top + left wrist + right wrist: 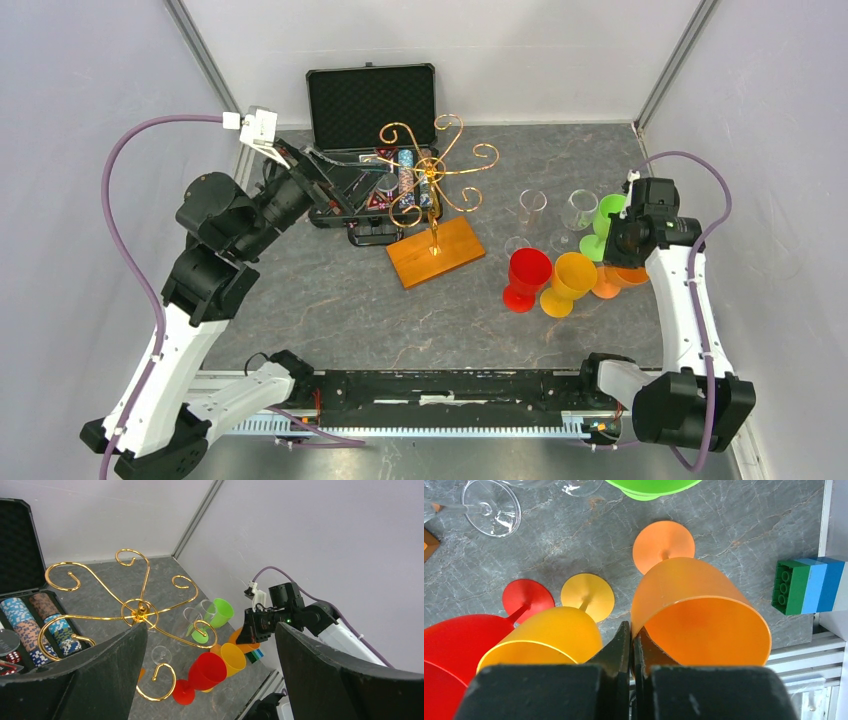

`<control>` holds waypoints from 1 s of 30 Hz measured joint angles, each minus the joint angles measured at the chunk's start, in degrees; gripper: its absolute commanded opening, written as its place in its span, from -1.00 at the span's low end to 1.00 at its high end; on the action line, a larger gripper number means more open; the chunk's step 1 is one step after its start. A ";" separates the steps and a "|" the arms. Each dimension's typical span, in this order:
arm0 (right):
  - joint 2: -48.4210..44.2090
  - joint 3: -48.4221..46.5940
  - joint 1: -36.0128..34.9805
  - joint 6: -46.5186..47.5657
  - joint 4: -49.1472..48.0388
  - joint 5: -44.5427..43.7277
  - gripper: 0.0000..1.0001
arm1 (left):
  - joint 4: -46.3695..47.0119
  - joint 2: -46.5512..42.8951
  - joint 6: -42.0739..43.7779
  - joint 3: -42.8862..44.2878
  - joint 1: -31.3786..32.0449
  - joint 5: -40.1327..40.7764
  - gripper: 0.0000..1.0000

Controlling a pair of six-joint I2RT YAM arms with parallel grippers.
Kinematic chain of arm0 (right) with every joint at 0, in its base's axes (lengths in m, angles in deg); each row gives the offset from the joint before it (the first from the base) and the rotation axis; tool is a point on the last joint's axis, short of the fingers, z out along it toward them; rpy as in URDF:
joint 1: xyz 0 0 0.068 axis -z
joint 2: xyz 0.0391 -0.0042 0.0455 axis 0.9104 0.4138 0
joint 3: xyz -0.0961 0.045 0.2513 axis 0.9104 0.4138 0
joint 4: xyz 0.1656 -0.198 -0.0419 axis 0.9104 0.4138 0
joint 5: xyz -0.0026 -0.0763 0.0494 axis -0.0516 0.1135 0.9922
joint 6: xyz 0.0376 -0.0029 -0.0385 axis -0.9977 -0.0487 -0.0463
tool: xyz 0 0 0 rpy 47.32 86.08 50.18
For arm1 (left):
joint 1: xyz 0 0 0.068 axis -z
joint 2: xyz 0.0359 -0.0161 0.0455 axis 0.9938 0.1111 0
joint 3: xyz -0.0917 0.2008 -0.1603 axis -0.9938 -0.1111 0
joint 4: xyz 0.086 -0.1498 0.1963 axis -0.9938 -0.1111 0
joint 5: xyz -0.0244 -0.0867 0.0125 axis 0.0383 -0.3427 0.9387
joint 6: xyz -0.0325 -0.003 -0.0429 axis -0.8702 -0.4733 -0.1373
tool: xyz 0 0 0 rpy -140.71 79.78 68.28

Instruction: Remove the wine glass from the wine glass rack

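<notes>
The wine glass rack [432, 180], a golden wire stand on an orange-brown wooden base, stands mid-table with no glass on its curled arms [140, 611]. An orange wine glass [701, 615] stands upright at the right [612, 280]. My right gripper [630, 635] is shut on its rim from above, one finger inside the bowl and one outside. My left gripper [211, 630] hangs open and empty, raised beside the rack's left over the black case [335, 190].
Red [525, 277], yellow [568, 282] and green [603, 222] glasses and two clear ones [532, 207] crowd around the orange glass. An open black case of chips [370, 110] sits behind the rack. A toy brick block [806, 585] lies at the table's right edge.
</notes>
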 measured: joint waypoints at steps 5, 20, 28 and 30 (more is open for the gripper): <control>0.50 0.00 0.07 -0.15 0.00 -0.20 -0.57 | -0.33 -0.11 0.39 0.00 0.00 0.92 1.00; 0.57 -2.71 0.07 -0.57 -0.26 -2.82 -0.19 | -4.00 -0.22 2.25 0.61 0.02 6.03 1.00; -4.50 -10.67 0.07 -0.72 -5.81 -2.86 0.05 | -14.64 -4.00 5.68 1.79 0.00 17.29 1.00; -7.37 -11.02 0.07 -0.81 -7.41 -3.30 0.14 | -17.31 -5.84 6.69 1.84 0.00 19.02 1.00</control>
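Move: The orange wine glass's left rim wall is already between the right hand's shut fingers; its middle lies about 4 cm to the right and some 7 cm below, roughly level fore and aft. At similar height, the yellow glass is about 5 cm left and 2 cm back of the hand, the red one 12 cm left and 2 cm back, the green one 8 cm ahead and 2 cm right. From the left hand, the orange glass is some 41 cm right, 3 cm ahead and 40 cm down. The orange glass's rim is let go: the right fingers spread to about half open almost in place, then that hand rises about 12 cm clear of it, drifting a little forward as its fingers tip up some 25 degrees. Late on, the empty, wide-open left hand swings left about 7 cm away from the rack, sinking and turning counter-clockwise. ##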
